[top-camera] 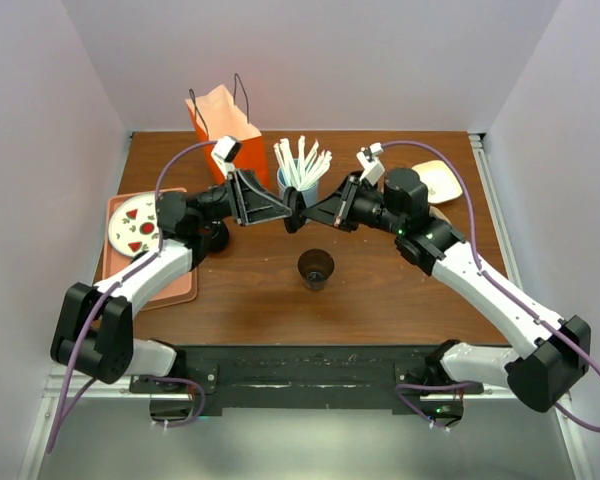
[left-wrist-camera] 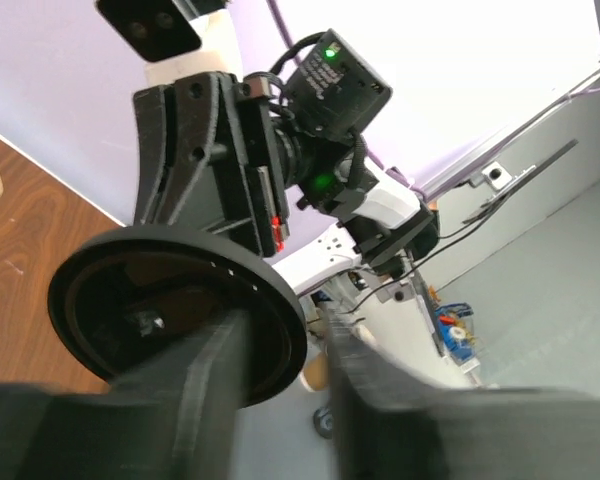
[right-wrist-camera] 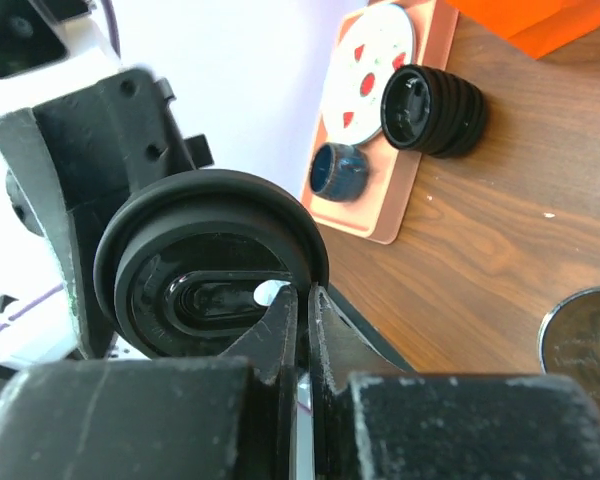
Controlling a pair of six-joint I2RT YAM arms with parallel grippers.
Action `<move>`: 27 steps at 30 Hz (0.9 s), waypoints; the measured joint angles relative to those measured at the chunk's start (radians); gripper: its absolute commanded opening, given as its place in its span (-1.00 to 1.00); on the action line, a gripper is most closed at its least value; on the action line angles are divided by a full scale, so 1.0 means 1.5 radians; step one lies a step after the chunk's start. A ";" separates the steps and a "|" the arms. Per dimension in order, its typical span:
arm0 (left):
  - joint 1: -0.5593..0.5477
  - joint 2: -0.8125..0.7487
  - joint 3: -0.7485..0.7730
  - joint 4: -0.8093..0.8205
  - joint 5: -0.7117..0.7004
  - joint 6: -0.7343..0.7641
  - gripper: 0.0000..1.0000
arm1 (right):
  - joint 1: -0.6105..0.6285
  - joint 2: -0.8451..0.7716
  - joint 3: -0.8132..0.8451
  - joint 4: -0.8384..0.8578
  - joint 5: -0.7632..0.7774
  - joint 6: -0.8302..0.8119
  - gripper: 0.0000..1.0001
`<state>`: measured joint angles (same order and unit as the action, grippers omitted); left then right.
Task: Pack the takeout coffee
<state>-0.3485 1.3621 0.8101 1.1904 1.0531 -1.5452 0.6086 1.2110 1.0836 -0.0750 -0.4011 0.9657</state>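
Observation:
The takeout coffee cup (top-camera: 316, 268), dark brown, stands open-topped at mid-table, and its rim also shows at the corner of the right wrist view (right-wrist-camera: 585, 340). Its round black lid (top-camera: 296, 212) hangs in the air above the table, between both grippers. My right gripper (right-wrist-camera: 305, 295) is shut on the lid's rim (right-wrist-camera: 210, 260). My left gripper (left-wrist-camera: 288, 325) faces it from the other side. Its jaws are apart and straddle the lid's edge (left-wrist-camera: 170, 310), with a gap on one side. In the top view the left gripper (top-camera: 286, 210) and right gripper (top-camera: 310, 215) nearly meet.
An orange paper bag (top-camera: 225, 125) stands at the back. A blue straw holder (top-camera: 298, 182) is right behind the grippers. A pink tray (top-camera: 175, 285) at left holds a plate (top-camera: 132, 225) and a blue mug, with a ribbed black cup (right-wrist-camera: 435, 108) on the table beside it. A cream plate (top-camera: 438, 180) lies back right.

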 measured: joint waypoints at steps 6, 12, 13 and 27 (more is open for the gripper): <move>0.005 -0.029 0.001 -0.208 -0.019 0.146 0.56 | 0.005 0.005 0.082 -0.160 0.090 -0.091 -1.00; 0.025 -0.055 0.031 -0.553 -0.114 0.375 0.65 | 0.009 0.073 0.257 -0.378 0.212 -0.217 -1.00; 0.031 -0.057 0.034 -0.599 -0.129 0.405 0.66 | 0.012 0.084 0.264 -0.409 0.234 -0.230 -1.00; 0.071 -0.068 0.054 -0.951 -0.294 0.617 0.65 | 0.091 0.237 0.269 -0.613 0.327 -0.287 -1.00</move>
<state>-0.2424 1.2594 0.8913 -0.2359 0.6117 -0.6197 0.7448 1.5669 1.4864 -0.9947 0.0895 0.5354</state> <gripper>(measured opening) 0.831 0.028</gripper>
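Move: The empty cup, where the lid is to go, stands some 26 cm below the right hand and about 3 cm to its right, neither ahead nor back. The straw holder is about 20 cm ahead of that hand and 1 cm left, the stack of black lids 9 cm ahead and 21 cm left, both also far below. From the left hand the cup lies about 7 cm right, level front to back and 26 cm down. The lid, still pinched at its rim by the right hand's shut fingers, is carried about 6 cm right and then some 14 cm down towards the empty cup, while that wrist rolls so the fingers swing from pointing left to pointing mostly down. The left fingers spread wide and let the lid go; that hand drops away from it, also forward and left, its fingers tipping down. ##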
